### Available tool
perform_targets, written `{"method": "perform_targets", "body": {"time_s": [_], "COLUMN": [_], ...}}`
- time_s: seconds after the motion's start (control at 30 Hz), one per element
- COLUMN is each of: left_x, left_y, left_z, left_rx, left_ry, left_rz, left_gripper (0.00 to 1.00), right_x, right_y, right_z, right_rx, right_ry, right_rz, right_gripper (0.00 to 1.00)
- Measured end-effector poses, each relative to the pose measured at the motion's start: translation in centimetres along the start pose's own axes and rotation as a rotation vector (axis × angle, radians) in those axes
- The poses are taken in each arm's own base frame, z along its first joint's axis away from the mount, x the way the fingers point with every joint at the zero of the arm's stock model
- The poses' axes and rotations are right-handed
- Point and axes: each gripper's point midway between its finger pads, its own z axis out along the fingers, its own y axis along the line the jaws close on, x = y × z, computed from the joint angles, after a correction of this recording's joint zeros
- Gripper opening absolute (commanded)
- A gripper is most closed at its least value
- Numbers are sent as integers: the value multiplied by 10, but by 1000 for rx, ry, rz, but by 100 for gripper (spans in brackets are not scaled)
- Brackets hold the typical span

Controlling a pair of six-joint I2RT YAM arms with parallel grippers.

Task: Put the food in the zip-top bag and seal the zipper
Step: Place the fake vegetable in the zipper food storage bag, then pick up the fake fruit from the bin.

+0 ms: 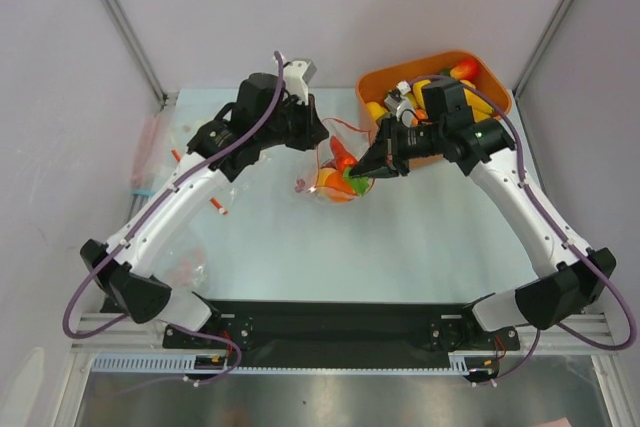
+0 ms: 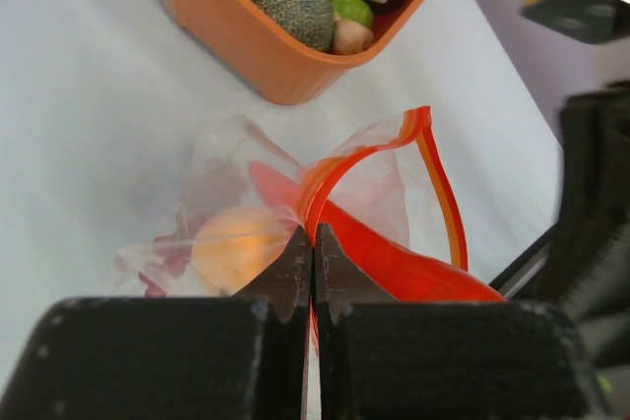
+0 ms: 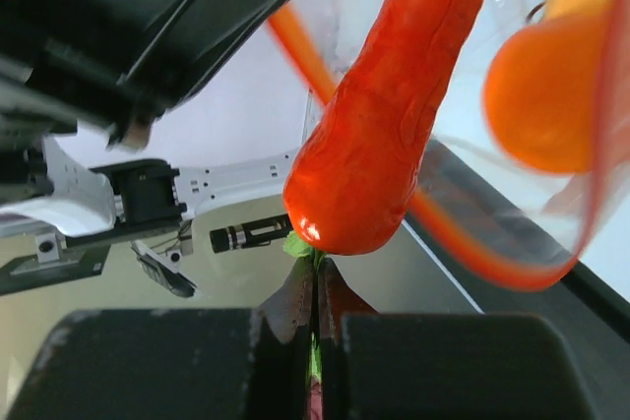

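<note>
The clear zip-top bag (image 1: 330, 179) lies mid-table with its mouth held open. My left gripper (image 1: 318, 142) is shut on the bag's red-orange zipper strip (image 2: 433, 169), jaws pinched together on it in the left wrist view (image 2: 313, 243). An orange fruit (image 2: 241, 243) sits inside the bag; it also shows in the right wrist view (image 3: 536, 95). My right gripper (image 1: 362, 173) is shut on the green stem of a red-orange carrot (image 3: 394, 115), jaws closed (image 3: 315, 268). The carrot (image 1: 343, 157) points into the bag mouth, between the zipper strips.
The orange plastic tub (image 1: 372, 82) stands at the back right behind the right gripper, holding several more toy foods (image 2: 290, 2). Small red pieces (image 1: 218, 206) and a crumpled clear plastic (image 1: 190, 267) lie at the left. Metal frame posts rise at both back corners.
</note>
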Motion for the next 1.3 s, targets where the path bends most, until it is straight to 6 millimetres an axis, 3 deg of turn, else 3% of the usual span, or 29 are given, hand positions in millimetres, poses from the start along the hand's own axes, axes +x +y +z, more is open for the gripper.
{"method": "perform_targets", "body": {"time_s": [0.23,0.43,0.53,0.57,0.63,0.9,1.07,1.3], "left_x": [-4,-7,-3,-2,-1,6,18,23], "left_y": [-17,-28,-33,-34,-37,-32,-20,-11], "left_z": [-17,-20,-19,-19,-19,-14,-3,-2], "left_rx": [99,146,165,170,179,148,80,36], "left_ry": [-48,-62,-52,-49,-45,-15,36,52], "left_rz": [19,23,20,17,10,-26,-58,-68], "left_gripper": [0,0,0,0,0,0,0,0], "right_x": [-18,-32,-39,-41,-43,-51,-59,-97], "right_y": [-16,-34,-42,-43,-44,-51,-51,-50], "right_z": [19,33,42,46,52,54,36,-37], "right_rx": [20,81,122,133,151,210,235,252], "right_ry": [0,-33,-55,-60,-69,-122,-189,-418], "right_rz": [61,109,122,121,111,66,38,4], "right_gripper": [0,0,25,43,54,57,56,57]}}
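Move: The right hand pinches the fake carrot by its green leaves, its red root already reaching into the zip-top bag. The middle of the bag's open mouth is about 5 cm ahead, 3 cm left and 4 cm below. The orange in the bag lies roughly 2 cm ahead, 4 cm left and 9 cm below; the food box is some 16 cm ahead and 17 cm right. From the left hand, gripping the rim, the mouth's middle lies about 3 cm back, 5 cm right and 4 cm below. The right hand carries the carrot forward about 6 cm, with nearly as much down and a little left, into the bag's mouth, opens its fingers to about half and lets go of the leaves, then backs out to the right and up, still drifting forward, towards the food box while turning some 25 degrees clockwise in all. The left hand keeps its pinch on the rim, easing about 3 cm back, first rising a little and then sinking about 4 cm to end slightly lower than it began. ##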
